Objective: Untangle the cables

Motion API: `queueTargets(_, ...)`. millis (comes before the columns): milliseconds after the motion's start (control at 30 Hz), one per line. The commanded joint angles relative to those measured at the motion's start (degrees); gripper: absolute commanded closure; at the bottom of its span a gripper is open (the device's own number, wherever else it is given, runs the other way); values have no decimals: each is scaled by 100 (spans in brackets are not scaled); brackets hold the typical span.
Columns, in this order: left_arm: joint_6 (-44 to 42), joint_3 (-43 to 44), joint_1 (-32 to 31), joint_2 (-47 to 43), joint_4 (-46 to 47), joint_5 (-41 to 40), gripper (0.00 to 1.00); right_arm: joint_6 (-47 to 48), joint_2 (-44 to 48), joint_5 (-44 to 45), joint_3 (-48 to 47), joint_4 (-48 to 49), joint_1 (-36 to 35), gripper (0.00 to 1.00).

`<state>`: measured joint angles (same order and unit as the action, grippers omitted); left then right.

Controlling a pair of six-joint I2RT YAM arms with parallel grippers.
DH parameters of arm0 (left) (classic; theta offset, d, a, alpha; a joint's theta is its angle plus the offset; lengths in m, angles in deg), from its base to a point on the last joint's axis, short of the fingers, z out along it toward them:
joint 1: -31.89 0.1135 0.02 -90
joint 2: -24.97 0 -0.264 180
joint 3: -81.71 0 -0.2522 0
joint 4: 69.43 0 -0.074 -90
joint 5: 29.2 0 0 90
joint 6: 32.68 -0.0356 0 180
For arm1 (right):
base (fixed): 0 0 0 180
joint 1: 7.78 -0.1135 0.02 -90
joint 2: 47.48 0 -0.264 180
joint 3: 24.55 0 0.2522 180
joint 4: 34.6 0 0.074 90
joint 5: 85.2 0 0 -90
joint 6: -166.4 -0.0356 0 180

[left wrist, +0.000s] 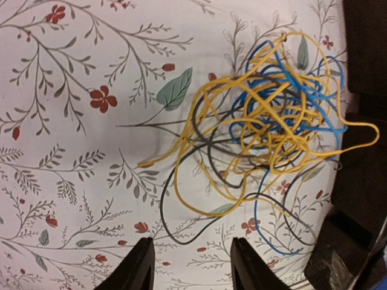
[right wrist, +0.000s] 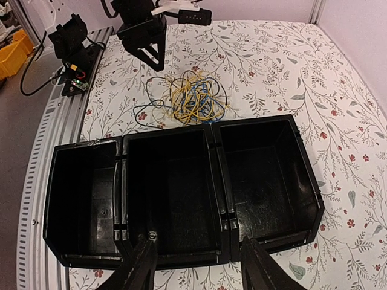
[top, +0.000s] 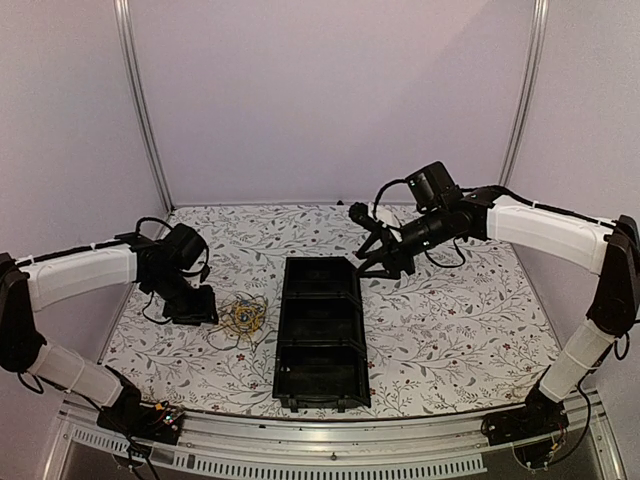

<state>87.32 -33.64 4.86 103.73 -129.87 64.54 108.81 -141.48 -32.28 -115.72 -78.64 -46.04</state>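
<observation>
The cables [top: 244, 318] lie in one loose tangle of yellow, blue and dark wires on the flowered tablecloth, just left of the black tray [top: 283, 330]. In the left wrist view the tangle [left wrist: 284, 121] fills the upper right, and a dark loop reaches down toward my fingers. My left gripper [left wrist: 190, 266] is open, a little short of that loop, with nothing between its jaws. It sits left of the tangle [top: 203, 312]. My right gripper [right wrist: 196, 266] is open and empty, hovering by the tray's right rim by the tray's far end [top: 385, 265].
The black tray has three empty compartments in a row [right wrist: 169, 181]. In the right wrist view the tangle [right wrist: 190, 99] lies beyond it, with the left arm [right wrist: 145, 36] behind. The aluminium table edge [top: 320, 430] runs along the front.
</observation>
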Motion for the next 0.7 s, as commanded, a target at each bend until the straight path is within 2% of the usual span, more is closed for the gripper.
queueTargets(0,959,-560,31,-534,-182,48,53,-41,35,-161,-83,-6,-21,48)
queueTargets(100,1168,-930,39,-624,231,301,54,-83,-49,-283,-123,-1,-24,48)
queueTargets(200,1282,-1203,34,-543,605,550,60,-102,-90,-318,-137,-5,-24,48)
queueTargets(667,1374,-1559,193,-432,1601,170,79,-195,-244,-312,-196,-5,-24,48)
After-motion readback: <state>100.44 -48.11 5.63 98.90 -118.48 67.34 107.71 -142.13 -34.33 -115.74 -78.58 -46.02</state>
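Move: The dark cable's loose loop, sticking out from the near-left side of the tangle, lies about 7 cm below the left hand, some 2 cm back and 1 cm to its right. The main cable tangle sits around 5 cm ahead and 7 cm right of that hand, the middle bin some 4 cm ahead and 23 cm right. From the right hand, the loop is about 31 cm left, 6 cm back and 20 cm below. Towards the dark loop at the tangle's near-left edge, the left hand sinks about 4 cm while drawing back nearly 5 cm, then eases forward some 2 cm almost level, still pointing down. It twists counter-clockwise roughly 15 degrees and its fingers narrow to about half their gap around the loop's end, without closing fully; contact can't be made out. ##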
